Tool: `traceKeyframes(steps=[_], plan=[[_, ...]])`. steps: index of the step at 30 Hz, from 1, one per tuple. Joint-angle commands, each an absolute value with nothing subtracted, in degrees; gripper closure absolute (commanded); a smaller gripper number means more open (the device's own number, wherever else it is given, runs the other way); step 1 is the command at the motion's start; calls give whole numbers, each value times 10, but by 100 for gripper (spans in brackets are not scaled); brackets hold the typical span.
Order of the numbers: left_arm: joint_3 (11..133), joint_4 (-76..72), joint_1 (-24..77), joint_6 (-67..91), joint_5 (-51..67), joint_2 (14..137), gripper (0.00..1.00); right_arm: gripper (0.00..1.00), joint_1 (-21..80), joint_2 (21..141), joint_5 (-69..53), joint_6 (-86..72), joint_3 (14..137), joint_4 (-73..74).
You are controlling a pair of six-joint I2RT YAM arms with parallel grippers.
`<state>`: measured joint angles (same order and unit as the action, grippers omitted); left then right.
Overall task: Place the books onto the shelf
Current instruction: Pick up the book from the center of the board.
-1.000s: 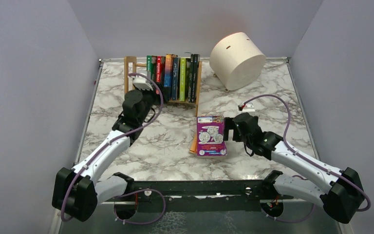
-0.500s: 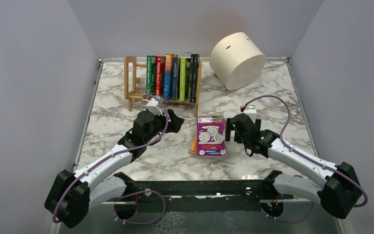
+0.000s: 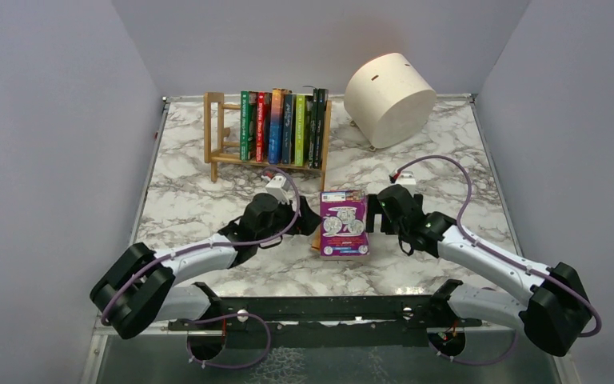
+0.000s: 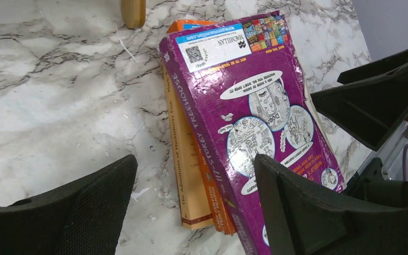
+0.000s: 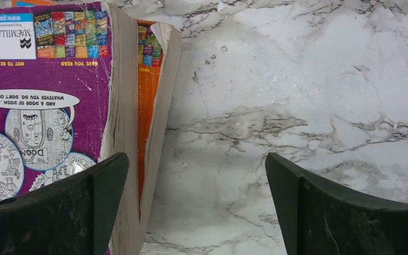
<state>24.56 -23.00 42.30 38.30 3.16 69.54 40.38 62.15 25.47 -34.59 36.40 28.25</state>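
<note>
A stack of three books lies flat mid-table: a purple book on top, an orange book under it, and a tan book lowest. My left gripper is open at the stack's spine side, one finger over the purple cover. My right gripper is open at the page-edge side, holding nothing. Several books stand upright on the wooden shelf at the back.
A cream cylindrical drum lies on its side at the back right. The shelf's left end holds no books. Grey walls close in the marble table on three sides.
My left arm has swung from the shelf down and right to the stack's left side, its jaws opening wider. My right gripper has stayed at the stack's right edge.
</note>
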Motion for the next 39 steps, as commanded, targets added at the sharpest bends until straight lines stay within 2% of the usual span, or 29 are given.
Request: traceKeyframes(steps=[1,27,39], plan=[[233,-325,430,424,74,736,25,0,402,608,214,-328,364,236],[226,-510,431,497,175,883,25,1,403,647,172,-310,348,192],[193,-555,437,508,166,821,25,2,403,655,138,-297,337,150]])
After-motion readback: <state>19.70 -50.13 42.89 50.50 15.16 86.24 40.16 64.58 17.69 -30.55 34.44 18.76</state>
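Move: The purple book tops the small stack between the hands. Its middle is about 9 cm to the left hand's right, 1 cm back and 3 cm below. From the right hand it lies some 11 cm to the left, 2 cm back and 1 cm below. The orange book is right under it, about 1 cm farther right; the tan book under that pokes out about 2 cm to the left of the purple one's middle. Leftwards, about 3 cm, the right hand keeps pushing with its wide-open left finger on the purple book's page edge, turning slightly counter-clockwise. Meanwhile the left hand goes some 5 cm right and 2–3 cm down to meet the spine, fingers still open to straddle it, rolling its left side down and turning clockwise, nearly 20 degrees in all, then eases back about 1 cm. ##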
